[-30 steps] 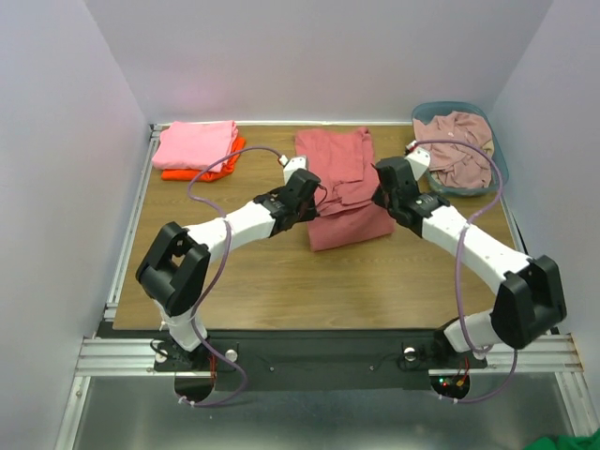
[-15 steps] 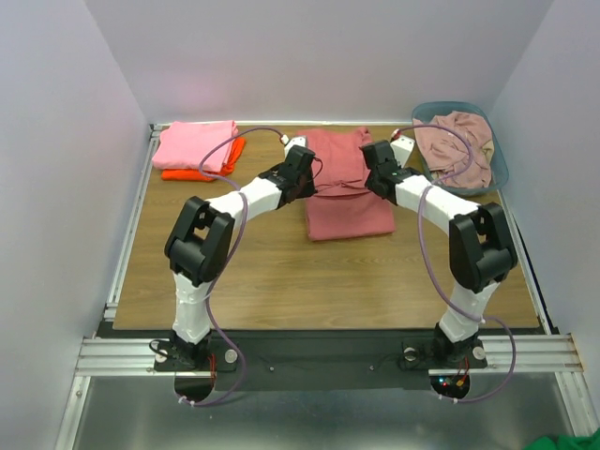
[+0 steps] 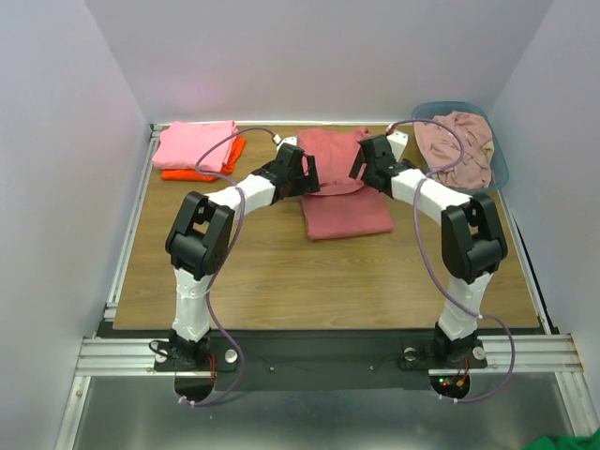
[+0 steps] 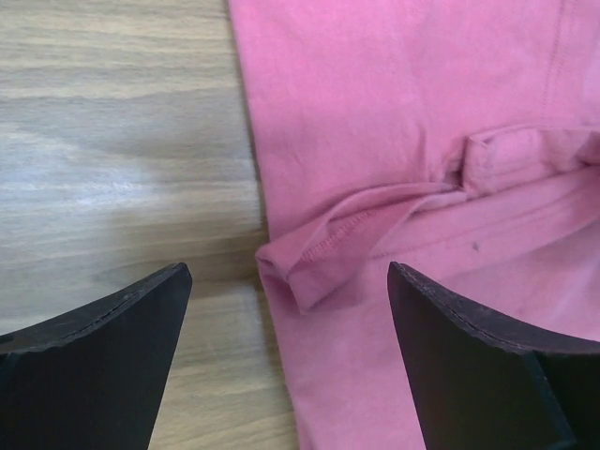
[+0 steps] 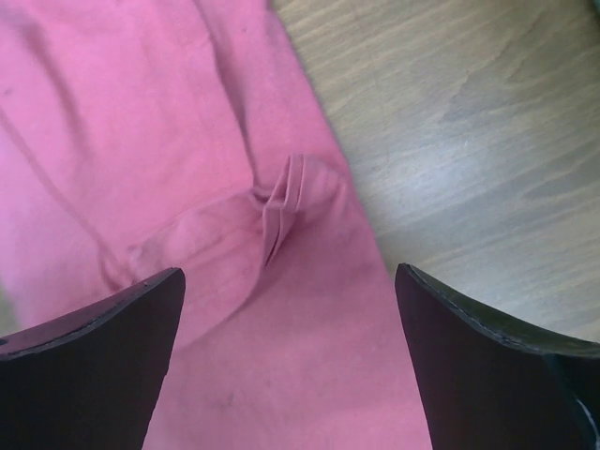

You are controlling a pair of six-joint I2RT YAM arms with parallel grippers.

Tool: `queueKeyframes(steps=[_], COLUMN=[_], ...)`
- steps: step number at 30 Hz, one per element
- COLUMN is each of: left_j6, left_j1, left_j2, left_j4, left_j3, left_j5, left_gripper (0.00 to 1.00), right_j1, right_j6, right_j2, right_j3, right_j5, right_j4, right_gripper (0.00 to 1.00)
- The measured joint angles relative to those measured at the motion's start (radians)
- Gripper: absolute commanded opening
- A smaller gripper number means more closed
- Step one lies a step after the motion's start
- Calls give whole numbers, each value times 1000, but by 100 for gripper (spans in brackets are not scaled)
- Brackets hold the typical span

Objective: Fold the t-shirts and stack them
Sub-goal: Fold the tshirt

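A dusty coral-red t-shirt point(image 3: 349, 211) lies folded at the middle back of the table. My left gripper point(image 3: 307, 178) hovers over its left edge and my right gripper point(image 3: 360, 169) over its right edge. Both stand open with nothing between the fingers. In the left wrist view the shirt point(image 4: 394, 112) shows a loose hem fold between the jaws of that gripper point(image 4: 291, 361). In the right wrist view the shirt point(image 5: 141, 122) has a small pucker ahead of that gripper point(image 5: 291, 366). A bright pink t-shirt point(image 3: 194, 143) lies folded on an orange one point(image 3: 200, 173) at the back left.
A blue-grey basket point(image 3: 498, 172) at the back right holds a crumpled pale dusty-pink t-shirt point(image 3: 457, 148). Bare wooden table point(image 3: 281, 281) spreads in front of the folded shirt. White walls close in the back and both sides.
Both grippers went from shut to open and let go of the coral-red shirt. Both arms moved toward the back, carrying the near half over, and the shirt now lies shorter.
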Motion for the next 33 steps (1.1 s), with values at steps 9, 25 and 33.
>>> queueKeyframes(steps=[9,25,33], left_j6=[-48,-277,-302], left_j1=[-31,-156,-159], left_j2=[-316,-999,-1060], left_j4=[85,92,82], left_j3=[-338,-1060,-1066], left_j5=[53,56,25], left_gripper=[98,98,98], right_j1=[-5,1,-4], right_j6=[-29,-143,-191], right_j2=[-191,172,299], right_j3=[-165,93,371], right_j5=[-352,-608,-493], right_j4=[64,163,182], right_gripper=[100,100,100])
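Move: The t-shirt's folded-over flap has just been let go; the middle of its sagging edge lies about 8 cm to the right hand's left, some 3 cm back and 6 cm below. From that hand the shirt's near fold is roughly 16 cm back and 2 cm left, its far end about 19 cm ahead and 8 cm left, and the basket some 38 cm right and 10 cm ahead. The left hand has the edge's middle about 9 cm to its right, 2 cm back and 5 cm below. The right hand, fingers wide open, lifts a little and swings about 12 cm left over the flap while turning some 30 degrees counter-clockwise, dips to about 5 cm below its starting height near the flap's edge, then sweeps some 13 cm forward towards the shirt's far end, rising again as it goes. The left hand, also still open, leaves the shirt's left side, rising briefly, then drawing back about 25 cm and 7 or 8 cm left to stop over bare table nearer the base. ##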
